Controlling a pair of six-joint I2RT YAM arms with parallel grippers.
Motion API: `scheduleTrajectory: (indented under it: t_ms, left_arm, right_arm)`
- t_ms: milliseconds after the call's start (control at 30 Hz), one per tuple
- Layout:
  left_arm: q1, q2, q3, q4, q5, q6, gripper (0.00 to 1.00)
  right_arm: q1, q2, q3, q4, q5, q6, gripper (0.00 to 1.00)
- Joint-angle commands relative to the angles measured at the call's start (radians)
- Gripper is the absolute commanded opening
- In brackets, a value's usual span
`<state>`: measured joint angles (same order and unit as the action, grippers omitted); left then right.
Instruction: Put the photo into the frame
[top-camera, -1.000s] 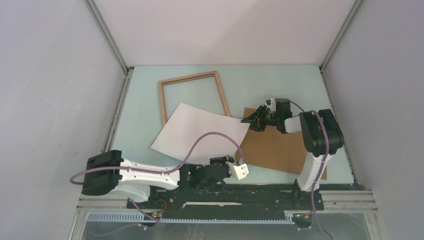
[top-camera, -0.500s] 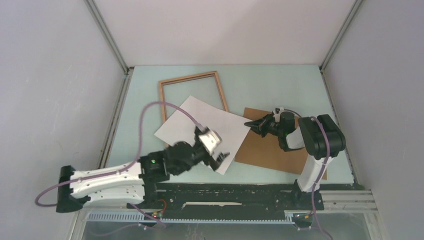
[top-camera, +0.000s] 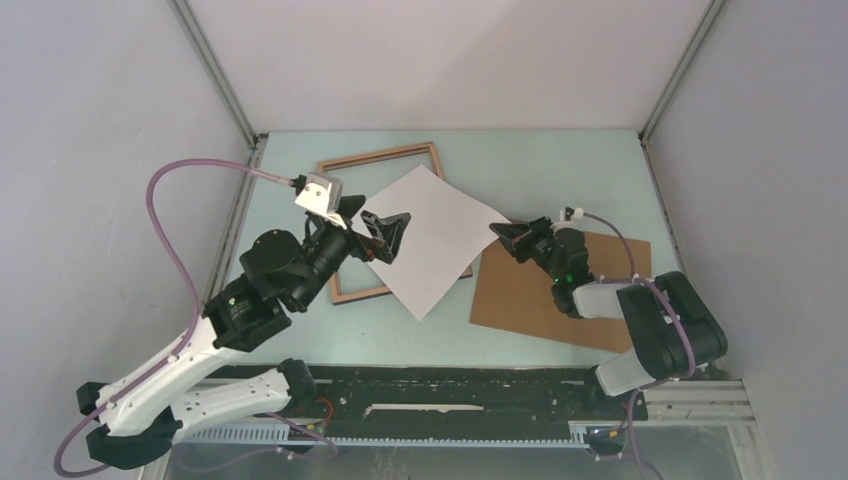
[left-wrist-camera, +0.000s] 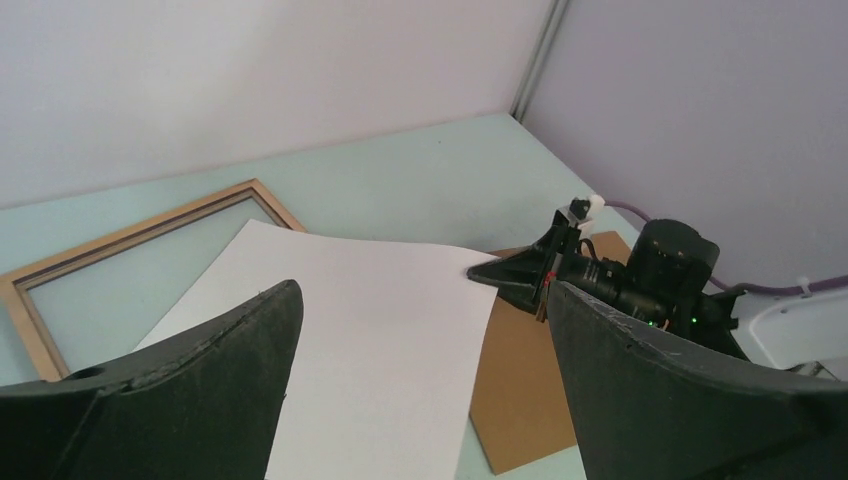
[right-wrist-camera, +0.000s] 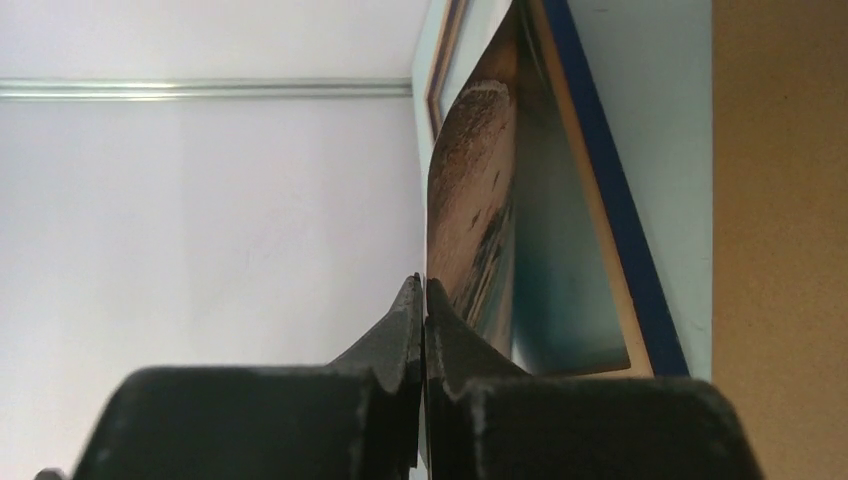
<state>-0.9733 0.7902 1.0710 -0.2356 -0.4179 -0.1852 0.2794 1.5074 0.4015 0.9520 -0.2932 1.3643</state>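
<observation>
The photo (top-camera: 430, 240) shows its plain white back upward and lies slanted over the right half of the frame (top-camera: 380, 157), a thin brown wooden rectangle at the back of the table. My right gripper (top-camera: 497, 232) is shut on the photo's right corner. In the right wrist view the jaws (right-wrist-camera: 422, 285) pinch the sheet's edge, the printed beach face (right-wrist-camera: 470, 200) curves beneath, and the frame's navy side (right-wrist-camera: 620, 230) runs beside it. My left gripper (top-camera: 385, 235) hovers open over the photo's left edge; in the left wrist view the white sheet (left-wrist-camera: 360, 330) fills the gap between its fingers (left-wrist-camera: 422, 290).
A brown fibreboard panel (top-camera: 540, 300) lies flat at the right, under my right arm, also seen as the brown board (left-wrist-camera: 520, 390) in the left wrist view. Grey walls with metal posts enclose the pale green table (top-camera: 560, 170).
My left arm swung from the near edge up to the frame and opened. My right gripper shut on the photo's corner and drew the sheet round, further over the frame.
</observation>
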Motion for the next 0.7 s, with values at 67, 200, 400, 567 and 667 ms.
scheduleTrajectory:
  t_ms: [67,200,400,567,667]
  left_arm:
    - [0.012,-0.056,-0.030,0.008,-0.076,0.035,1.00]
    - [0.013,-0.127,-0.110,0.042,-0.186,0.041,1.00]
    - [0.016,-0.218,-0.155,0.058,-0.335,0.020,1.00]
    - [0.026,-0.269,-0.174,0.081,-0.343,0.027,1.00]
    - [0.032,-0.277,-0.181,0.094,-0.347,0.046,1.00]
  right_arm:
    - [0.196,-0.021,0.063,-0.103,0.444,-0.044,0.00]
    - [0.317,-0.023,0.103,-0.131,0.685,-0.063,0.00]
    - [0.416,0.087,0.220,-0.133,0.847,-0.040,0.00]
    - [0.472,0.188,0.334,-0.148,0.917,-0.032,0.00]
    - [0.503,0.223,0.393,-0.191,0.967,-0.011,0.00]
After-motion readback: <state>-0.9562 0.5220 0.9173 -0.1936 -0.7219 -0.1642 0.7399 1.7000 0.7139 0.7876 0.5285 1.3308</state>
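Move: The right hand has the photo's rightmost corner pinched some 12 cm above the table, with the photo, white side up, stretching left so its middle is about 14 cm to the left and 2 cm ahead. The frame it is being taken to has its centre about 23 cm left and 9 cm ahead; the brown board's middle lies 16 cm right and 6 cm back. From the raised left hand the frame's centre is about 22 cm ahead, 4 cm left and far below. Keeping its shut fingers on the photo's corner, the right hand carries it about 9 cm left towards the frame's right side, nearly level, adding some 4 cm forward in the second half and turning about 20 degrees clockwise. Meanwhile the left hand, empty, wide open and high above the table, swings about 10 cm to the left and turns slightly counter-clockwise, clear of the photo. ##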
